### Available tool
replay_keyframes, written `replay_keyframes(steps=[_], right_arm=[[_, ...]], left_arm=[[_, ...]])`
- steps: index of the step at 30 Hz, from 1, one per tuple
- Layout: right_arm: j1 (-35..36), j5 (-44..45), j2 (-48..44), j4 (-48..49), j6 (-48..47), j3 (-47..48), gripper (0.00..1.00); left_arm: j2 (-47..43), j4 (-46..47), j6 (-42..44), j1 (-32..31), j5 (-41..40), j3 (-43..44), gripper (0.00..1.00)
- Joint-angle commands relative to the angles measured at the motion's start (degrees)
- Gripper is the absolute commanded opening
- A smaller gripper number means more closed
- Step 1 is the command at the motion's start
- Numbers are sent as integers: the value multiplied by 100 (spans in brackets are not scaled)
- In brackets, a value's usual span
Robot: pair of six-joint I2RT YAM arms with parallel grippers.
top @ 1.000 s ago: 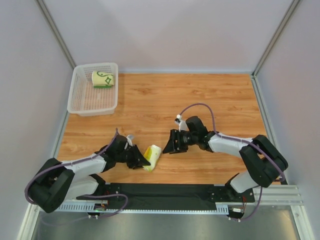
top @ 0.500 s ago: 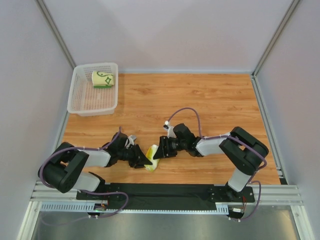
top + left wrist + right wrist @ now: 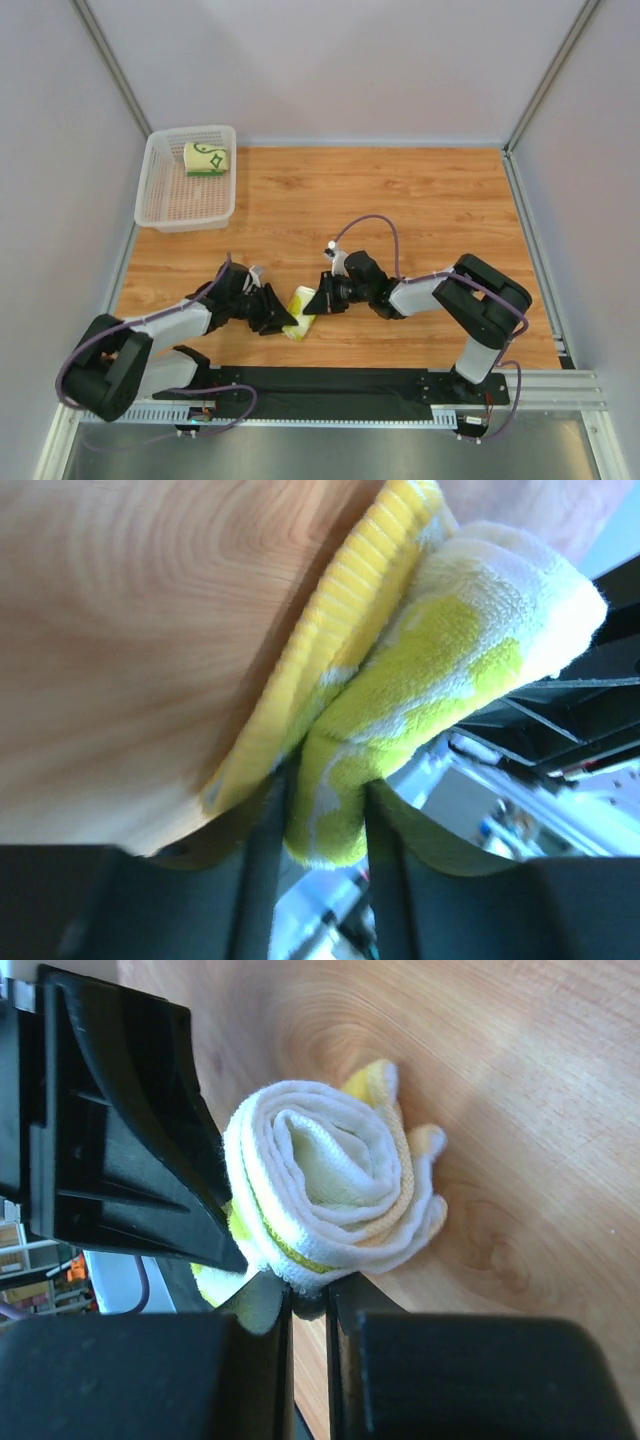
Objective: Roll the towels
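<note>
A rolled towel (image 3: pixel 299 313), cream with yellow-green blotches and a yellow edge, lies on the wooden table near the front. My left gripper (image 3: pixel 281 316) is at its left end. In the left wrist view the towel (image 3: pixel 440 660) sits between both fingers of the left gripper (image 3: pixel 325 830), touching each. My right gripper (image 3: pixel 316 300) is at its right end, jaws nearly together. In the right wrist view the right gripper (image 3: pixel 308 1295) pinches the outer edge of the roll (image 3: pixel 330 1190). A second rolled towel (image 3: pixel 207 158), cream with dark green lines, lies in the basket.
The white plastic mesh basket (image 3: pixel 160 190) stands at the table's back left corner. Grey walls enclose the table on three sides. The black rail (image 3: pixel 330 385) carrying both arm bases runs along the near edge.
My right gripper has moved left up to the roll's right end and closed on its edge. The left gripper has stayed at the left end, its jaws slightly wider.
</note>
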Motion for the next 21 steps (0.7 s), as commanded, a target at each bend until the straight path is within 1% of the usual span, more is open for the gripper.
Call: replay_keyframes(steps=[1,2,3,4,5,7,10,11,13,17,21], right_arm=[[-13,455,-555,-441,-416,135,0],[-13,455,-652,-592,-530,171,0],[-13,411,-801,-716,-592,206,0],[-13,393,-863,-1004,-653,346,0],[-13,376,-916,-1120,-698,382,0],[-13,270,-1040,-1418,-794,548,0],[-13,112,-1171,-1683,-847,646,0],[-4,77,-1215,-1736,-847,689,0],[13,-64,-1355,-1894,-874,751,0],[48,-204,-1646,-2281,-927,953,0],[66,-441,-1901,-2483,-856,1138,0]], left_arm=[[-1017,-2029,799,14,-1050,269,45],[-1283,-2510,905,5,-1226,375,46],[-1556,-2698,1001,-4,-1297,576,47],[-2028,-2865,1246,-13,-1341,682,48],[-2251,-3119,1344,-21,-1420,884,48],[-2812,-3314,1633,-65,-1526,1052,50],[-3244,-3254,1907,-109,-1588,1167,54],[-3298,-3097,2038,-170,-1570,1167,55],[-3351,-2938,2136,-319,-1614,1184,59],[-3194,-2490,2364,-969,-2096,1263,62],[-2851,-2085,2391,-1164,-2229,1255,62]])
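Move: Close by the left hand, whose parting fingertips straddle its near end, lies the rolled yellow-green towel, its middle about 2 cm ahead, 2 cm to the right and 1 cm up. From the right hand, already pinching the towel, that middle is about 1 cm back, 1 cm left and 1 cm up. The basket stands roughly 31 cm ahead and 22 cm left of the left hand, 3 cm higher; the finished towel roll in it is some 35 cm ahead and 18 cm left of that hand. Lifting the rolled towel almost straight up by about 8 cm, the right hand keeps its shut pinch and hardly turns. The left hand rises alongside, opening wide and first veering a little left and forward, then easing back and down about a centimetre; its wrist rolls some 35 degrees, swinging the fingertips forward, still spread about the roll's near end. ##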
